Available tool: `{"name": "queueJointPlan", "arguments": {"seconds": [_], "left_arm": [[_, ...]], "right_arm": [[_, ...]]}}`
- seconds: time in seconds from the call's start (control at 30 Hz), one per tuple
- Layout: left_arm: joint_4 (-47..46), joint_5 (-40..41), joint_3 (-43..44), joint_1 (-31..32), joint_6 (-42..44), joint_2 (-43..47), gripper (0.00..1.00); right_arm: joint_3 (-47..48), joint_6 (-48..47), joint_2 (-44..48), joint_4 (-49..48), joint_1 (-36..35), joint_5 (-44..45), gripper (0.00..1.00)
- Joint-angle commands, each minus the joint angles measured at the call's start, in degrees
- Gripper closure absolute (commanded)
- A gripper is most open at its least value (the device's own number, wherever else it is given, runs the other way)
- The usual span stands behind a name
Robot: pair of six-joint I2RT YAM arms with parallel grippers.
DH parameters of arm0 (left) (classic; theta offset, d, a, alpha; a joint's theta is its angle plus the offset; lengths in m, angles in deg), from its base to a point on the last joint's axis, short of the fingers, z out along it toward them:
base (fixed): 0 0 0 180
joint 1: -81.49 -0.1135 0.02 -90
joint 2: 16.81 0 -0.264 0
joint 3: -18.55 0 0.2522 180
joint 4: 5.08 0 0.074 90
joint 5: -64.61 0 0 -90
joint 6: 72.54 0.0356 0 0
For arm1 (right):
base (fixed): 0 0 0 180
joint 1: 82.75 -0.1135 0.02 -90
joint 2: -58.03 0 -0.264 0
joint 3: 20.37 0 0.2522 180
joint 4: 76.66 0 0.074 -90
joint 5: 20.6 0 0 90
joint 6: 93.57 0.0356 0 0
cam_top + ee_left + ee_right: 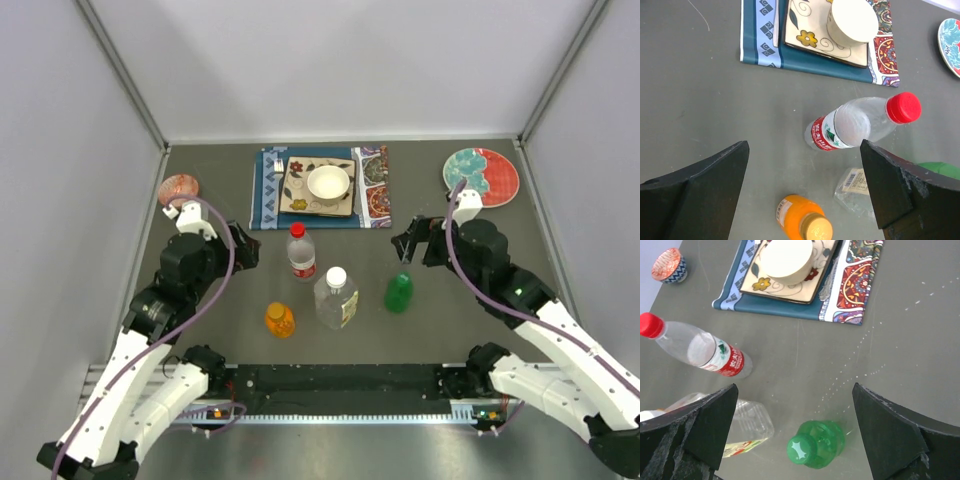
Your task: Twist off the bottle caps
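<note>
Four bottles stand upright mid-table, all capped. The small clear bottle [301, 257] with a red label carries a red cap [296, 230]. The larger clear bottle [336, 300] has a white cap [336, 276]. To its right is the green bottle [399, 292], to its left the squat orange bottle [279, 319]. My left gripper [246, 246] is open, left of the red-capped bottle; its wrist view looks down on the orange cap [819, 230] and red cap [903, 107]. My right gripper [409, 241] is open, just behind the green bottle, whose green cap [802, 449] shows between the fingers [890, 430].
A patterned placemat [268, 190] at the back holds a decorated plate [297, 190] with a white bowl [329, 183]. A small red bowl [178, 188] sits at the back left and a round red-and-teal plate [482, 176] at the back right. Grey walls enclose three sides.
</note>
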Motion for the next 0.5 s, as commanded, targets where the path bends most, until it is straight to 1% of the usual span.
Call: {"name": "queueJointPlan", "arguments": {"seconds": [0.0,0.13,0.2,0.23,0.3,0.33,0.37,0.47], "left_arm": [[-0.20,-0.85,-1.75,0.07,2.09,2.90,0.02],[-1.86,-3.13,-4.29,0.07,2.36,4.23,0.02],[-3.45,-4.19,-5.09,0.07,2.36,5.01,0.02],[-3.80,-4.98,-5.62,0.07,2.18,5.37,0.02],[-4.33,-5.34,-5.80,0.07,2.01,5.55,0.02],[-4.24,-5.16,-5.54,0.07,1.83,5.55,0.02],[-3.98,-4.90,-5.27,0.07,1.83,5.37,0.02],[-2.23,-4.11,-3.52,0.07,2.79,4.50,0.02]], "right_arm": [[5.40,-4.11,-0.98,-2.58,-2.05,-1.84,0.01],[8.55,-6.66,-3.88,-3.64,-6.26,-0.27,0.02],[12.42,-7.98,-6.42,-3.38,-8.81,0.26,0.02],[14.00,-8.33,-10.09,-3.12,-9.51,0.00,0.03],[18.92,-9.30,-14.06,-3.03,-11.54,-0.52,0.03],[20.50,-9.39,-18.00,-2.51,-11.98,-0.79,0.04],[23.74,-9.39,-20.30,-2.41,-12.33,-1.14,0.04],[28.41,-8.87,-27.34,-2.41,-12.51,-2.81,0.04]]}}
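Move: Standing between the hands, the red-capped bottle lies about 20 cm left and 4 cm ahead of the right hand, and 8 cm right and 4 cm ahead of the left; its middle is some 11 cm below both. From the right hand, the white-capped bottle is about 14 cm left and 6 cm back, the green bottle almost underneath, 3 cm back. From the left hand, the orange bottle is roughly 5 cm right and 6 cm back, lower down. Swinging left and climbing at a quickening pace, the right hand travels about 10 cm across and 7 cm up towards the red-capped bottle, with fingers still wide open and turning counter-clockwise some 15 degrees. The open left hand eases about 2 cm down and a little back beside that bottle. Neither touches anything. ##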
